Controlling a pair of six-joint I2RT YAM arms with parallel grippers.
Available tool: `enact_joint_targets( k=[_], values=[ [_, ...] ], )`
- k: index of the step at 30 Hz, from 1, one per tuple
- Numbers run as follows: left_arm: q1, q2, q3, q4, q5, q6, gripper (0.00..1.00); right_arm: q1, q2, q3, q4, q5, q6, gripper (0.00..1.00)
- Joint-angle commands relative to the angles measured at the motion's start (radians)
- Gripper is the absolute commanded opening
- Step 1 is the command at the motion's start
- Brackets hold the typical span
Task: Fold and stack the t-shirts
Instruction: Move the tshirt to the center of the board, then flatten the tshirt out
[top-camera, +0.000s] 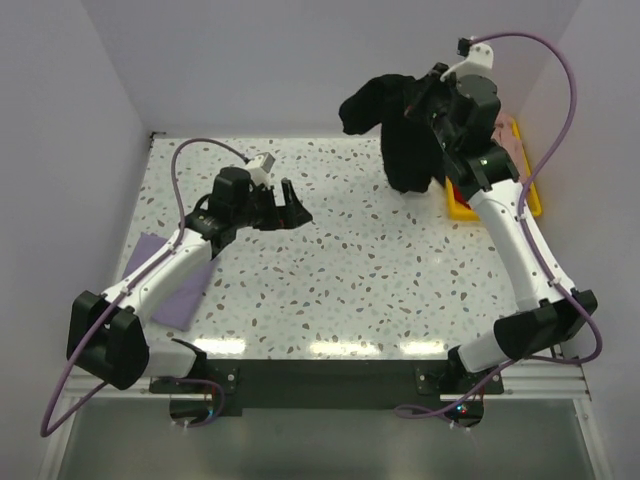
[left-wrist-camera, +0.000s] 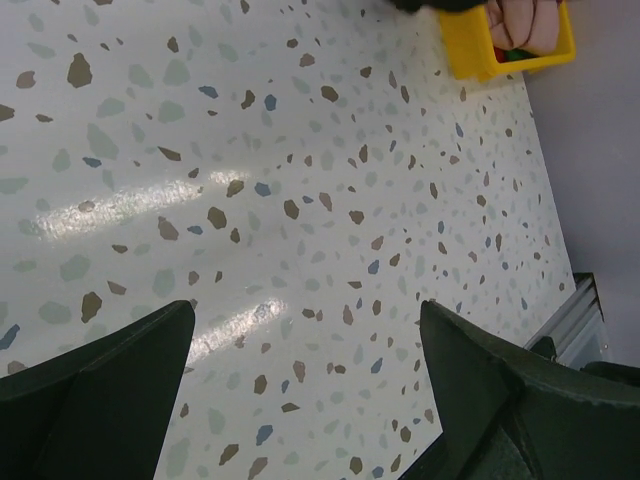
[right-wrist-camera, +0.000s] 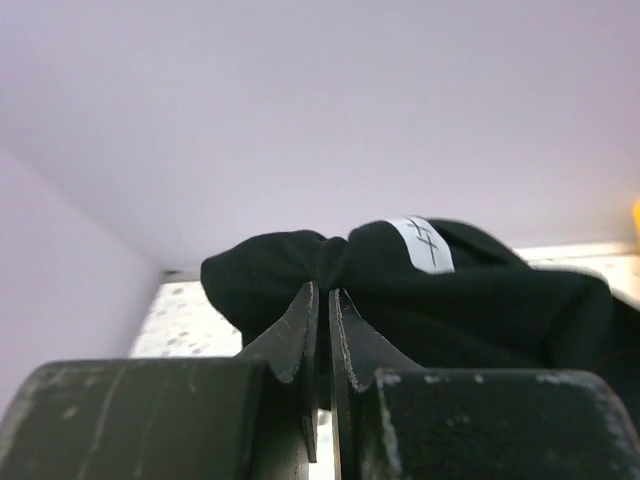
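A black t-shirt (top-camera: 400, 130) hangs bunched in the air at the back right, its white label (right-wrist-camera: 422, 243) showing in the right wrist view. My right gripper (top-camera: 425, 105) is shut on a fold of the black t-shirt (right-wrist-camera: 300, 270) and holds it well above the table. A lavender t-shirt (top-camera: 170, 280) lies flat at the left edge, partly under my left arm. A dusty-pink t-shirt (top-camera: 505, 140) sits in the yellow bin (top-camera: 530, 205). My left gripper (top-camera: 292, 207) hovers open over bare table left of centre, nothing between its fingers (left-wrist-camera: 500, 400).
The yellow bin (left-wrist-camera: 470, 55) with the pink cloth (left-wrist-camera: 530, 25) stands at the back right corner by the wall. White walls close the back and both sides. The speckled tabletop (top-camera: 350, 270) lies between the arms.
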Motion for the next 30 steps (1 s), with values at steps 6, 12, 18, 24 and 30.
enact_joint_targets(
  k=[6, 12, 18, 24, 30],
  values=[
    [0.037, -0.042, -0.023, 0.090, 0.015, -0.071, 1.00, 0.138, 0.016, 0.192, 0.055, -0.103, 0.027, 0.00],
    [0.038, -0.060, -0.073, 0.093, -0.015, -0.092, 1.00, 0.130, 0.070, 0.030, 0.016, -0.053, 0.072, 0.05],
    [0.053, -0.054, -0.150, 0.112, -0.045, -0.132, 0.97, -0.028, 0.206, -0.187, -0.030, -0.150, 0.208, 0.32],
    [0.050, 0.016, -0.245, 0.206, -0.010, -0.175, 0.88, -0.022, 0.184, -0.397, -0.019, -0.151, 0.195, 0.46],
    [-0.014, 0.108, -0.268, 0.266, -0.054, -0.164, 0.76, 0.082, 0.109, -0.564, -0.019, -0.064, 0.141, 0.47]
  ],
)
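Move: The black t-shirt hangs from the shut right fingers, its middle about 13 cm below them and 4 cm to the left. From the right hand the centre of the board lies some 12 cm left, 11 cm back and 44 cm down; the yellow box is about 28 cm right, 9 cm ahead and 40 cm down. From the left hand the board's centre is about level ahead, 11 cm right and 18 cm down, the purple cloth 28 cm left, 11 cm back and 18 cm down. Carry the right gripper a little farther left, up and back, then whip it down some 40 cm over the board, reaching forward and then drawing back while it drifts right, tipping the fingers down nearly 50 degrees and opening them about halfway to let go of the t-shirt. Lower the open left gripper about 10 cm towards the near left corner of the spreading cloth, starting to narrow its fingers. ##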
